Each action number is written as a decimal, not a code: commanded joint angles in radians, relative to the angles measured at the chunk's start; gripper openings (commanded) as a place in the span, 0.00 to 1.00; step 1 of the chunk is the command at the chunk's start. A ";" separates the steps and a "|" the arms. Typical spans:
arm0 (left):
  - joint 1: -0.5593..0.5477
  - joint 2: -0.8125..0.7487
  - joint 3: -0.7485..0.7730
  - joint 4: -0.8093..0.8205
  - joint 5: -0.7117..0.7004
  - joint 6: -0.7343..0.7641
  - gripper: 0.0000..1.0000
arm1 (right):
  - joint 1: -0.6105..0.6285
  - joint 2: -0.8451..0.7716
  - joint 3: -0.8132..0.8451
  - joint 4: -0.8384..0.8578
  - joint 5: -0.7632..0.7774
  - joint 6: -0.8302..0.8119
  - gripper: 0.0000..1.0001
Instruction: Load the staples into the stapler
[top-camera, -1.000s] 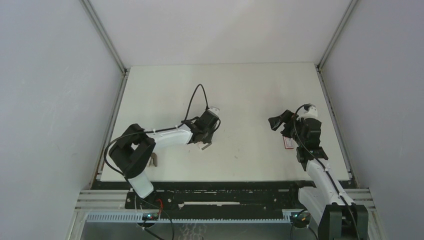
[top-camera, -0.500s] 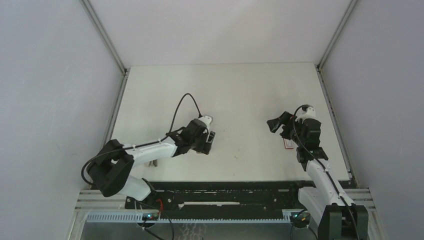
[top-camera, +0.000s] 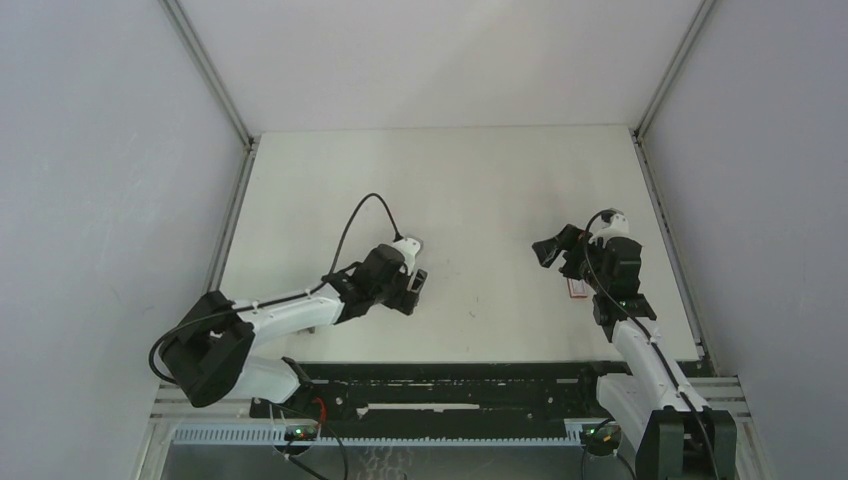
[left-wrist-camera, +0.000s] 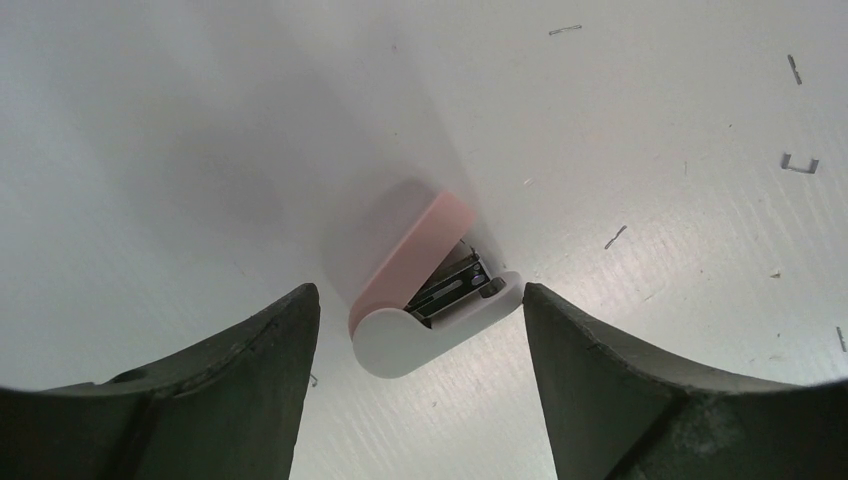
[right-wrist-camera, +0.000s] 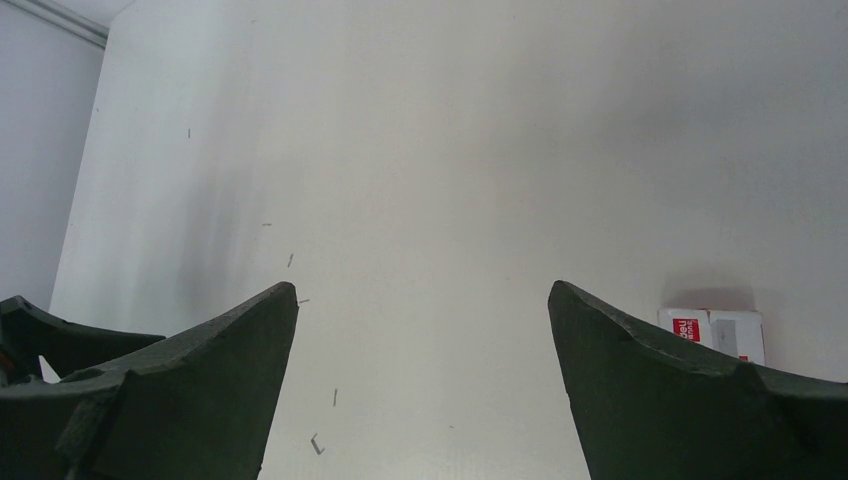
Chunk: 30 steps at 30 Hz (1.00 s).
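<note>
The stapler (left-wrist-camera: 425, 290), pink on top with a white base and dark metal between, lies on the white table. In the left wrist view it sits just beyond and between the tips of my left gripper (left-wrist-camera: 420, 300), which is open and touches nothing. From above, the left gripper (top-camera: 412, 285) covers the stapler. My right gripper (top-camera: 548, 250) hovers at the right of the table; it is open (right-wrist-camera: 422, 290) with only bare table between its fingers. The staples block does not show in any view.
A flat white-and-red labelled box (top-camera: 575, 288) lies under the right arm, and the same box (right-wrist-camera: 712, 333) shows beside the right finger. Single loose staples (left-wrist-camera: 800, 163) are scattered on the table, with more loose staples (right-wrist-camera: 316, 444) near the right gripper.
My left gripper has opened and drawn back toward the near left; the stapler now lies free between its tips. The right arm has barely moved.
</note>
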 joint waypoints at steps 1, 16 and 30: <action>-0.003 -0.048 -0.025 0.038 0.017 0.040 0.79 | 0.002 -0.004 0.036 0.019 -0.005 -0.026 0.95; -0.004 0.048 0.008 0.033 0.133 0.073 0.72 | 0.002 -0.009 0.037 0.011 0.002 -0.031 0.95; -0.100 0.096 0.029 0.072 -0.007 -0.135 0.56 | 0.003 -0.009 0.037 0.002 0.019 -0.033 0.95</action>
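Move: The stapler lies half open on the table just under the left hand, between its spread fingertips: about 1 cm ahead, 1 cm to the right and some 3 cm below. A bent stray staple lies roughly 12 cm to the left hand's right and 3 cm back, a small staple scrap about 7 cm right and 1 cm back, both about 4 cm down. From the right hand the stapler is some 25 cm left, 5 cm back and 11 cm below. The stapler is closed in on from both sides: the left hand first eases back about 1 cm, then sinks about 2 cm around it while the fingers narrow from wide to half open. Down there the hand shifts right, some 2 cm in all, with one fingertip coming against the pink handle and the other against the base. ##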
